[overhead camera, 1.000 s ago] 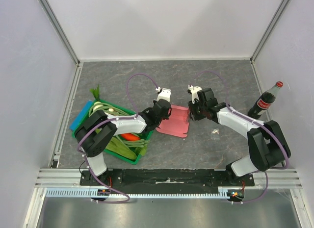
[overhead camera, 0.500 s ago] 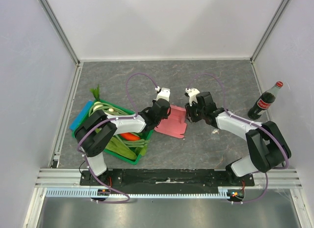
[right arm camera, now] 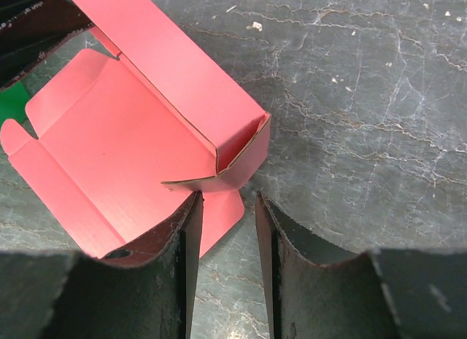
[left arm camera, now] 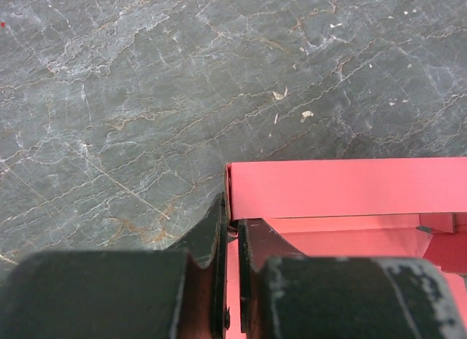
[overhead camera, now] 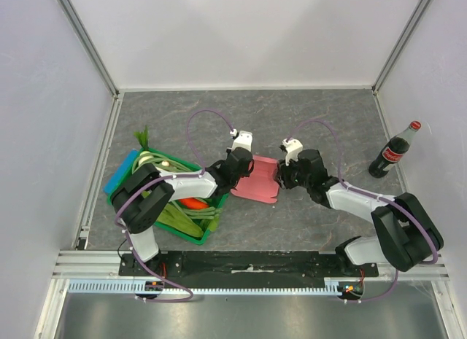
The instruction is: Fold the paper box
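Note:
The pink paper box (overhead camera: 260, 182) lies part-folded on the grey table between the two arms, its far wall raised. My left gripper (overhead camera: 239, 170) is shut on the box's left wall; in the left wrist view the wall's edge (left arm camera: 229, 208) stands pinched between the dark fingers (left arm camera: 252, 244). My right gripper (overhead camera: 282, 180) is at the box's right side and is open. In the right wrist view the folded corner (right arm camera: 233, 160) sits just beyond its fingertips (right arm camera: 191, 208), and a small flap (right arm camera: 222, 215) lies flat between them, not gripped.
A green crate (overhead camera: 175, 208) of vegetables stands left of the box, under the left arm. A cola bottle (overhead camera: 394, 151) stands upright at the right wall. White walls and metal rails enclose the table (overhead camera: 292, 120).
My right gripper has moved slightly nearer and lower along the box's right side, and its jaws have widened a little. The left gripper has kept its hold without moving.

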Controlling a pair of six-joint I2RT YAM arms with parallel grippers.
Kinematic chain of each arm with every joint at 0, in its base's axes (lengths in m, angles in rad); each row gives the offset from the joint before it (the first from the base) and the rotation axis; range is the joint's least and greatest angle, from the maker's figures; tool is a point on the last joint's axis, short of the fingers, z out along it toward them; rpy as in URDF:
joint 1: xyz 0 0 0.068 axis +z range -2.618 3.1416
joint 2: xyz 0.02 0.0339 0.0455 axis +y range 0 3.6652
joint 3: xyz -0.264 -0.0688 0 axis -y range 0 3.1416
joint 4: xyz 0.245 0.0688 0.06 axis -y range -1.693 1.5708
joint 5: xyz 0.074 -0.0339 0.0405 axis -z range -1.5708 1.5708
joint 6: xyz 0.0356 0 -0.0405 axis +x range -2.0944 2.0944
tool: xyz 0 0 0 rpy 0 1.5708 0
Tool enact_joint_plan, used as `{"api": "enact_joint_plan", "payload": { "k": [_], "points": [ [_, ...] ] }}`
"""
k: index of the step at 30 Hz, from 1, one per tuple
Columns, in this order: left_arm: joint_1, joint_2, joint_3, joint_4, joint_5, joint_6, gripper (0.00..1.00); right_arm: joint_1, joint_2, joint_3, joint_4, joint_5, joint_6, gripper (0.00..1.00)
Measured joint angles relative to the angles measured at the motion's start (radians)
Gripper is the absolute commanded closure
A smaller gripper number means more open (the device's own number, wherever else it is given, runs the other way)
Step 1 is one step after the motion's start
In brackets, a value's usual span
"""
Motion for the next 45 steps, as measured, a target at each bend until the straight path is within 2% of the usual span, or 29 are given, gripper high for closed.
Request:
{"api": "enact_joint_plan", "payload": {
  "k": [7, 20, 32, 38, 39, 45],
  "points": [
    [0.000, 0.000, -0.006, 0.043, 0.000, 0.000, 0.98, 0.006, -0.006, -0.031, 0.110, 0.063, 0.014, 0.59],
    [-0.031, 0.039, -0.096, 0.272, -0.072, 0.081, 0.98, 0.051, 0.026, -0.116, 0.324, 0.232, 0.030, 0.56],
    [-0.048, 0.055, -0.097, 0.285, -0.110, 0.099, 0.98, 0.140, 0.151, -0.127, 0.500, 0.388, 0.026, 0.57],
    [-0.050, 0.055, -0.097, 0.280, -0.112, 0.099, 0.98, 0.177, 0.225, -0.126, 0.581, 0.484, 0.013, 0.67],
    [-0.051, 0.055, -0.097, 0.280, -0.112, 0.099, 0.98, 0.182, 0.235, -0.125, 0.592, 0.499, 0.013, 0.73],
    [-0.053, 0.055, -0.097, 0.272, -0.117, 0.098, 0.98, 0.216, 0.288, -0.118, 0.646, 0.615, 0.019, 0.89]
  ]
}}
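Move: The right gripper hangs part-open just short of the standing far wall's right end, where a corner flap splays out. That end lies about 3 cm ahead, 1 cm to its left and 2 cm lower. The box floor lies about 7 cm left, level fore and aft, some 4 cm down; the near flap is 8 cm left and 4 cm back. From the left gripper, which still pinches the wall's other end, the right end is roughly 10 cm right and 2 cm back. Send the right gripper forward about 4 cm onto the right end of the far wall, rising slightly first and then sinking to end some 2 cm lower. Swing it about 20 degrees clockwise and level its fingers as it goes, then close them to pinch the splayed corner flap against the wall end. Keep the left pinch nearly in place, its fingertips tilting up a little. ##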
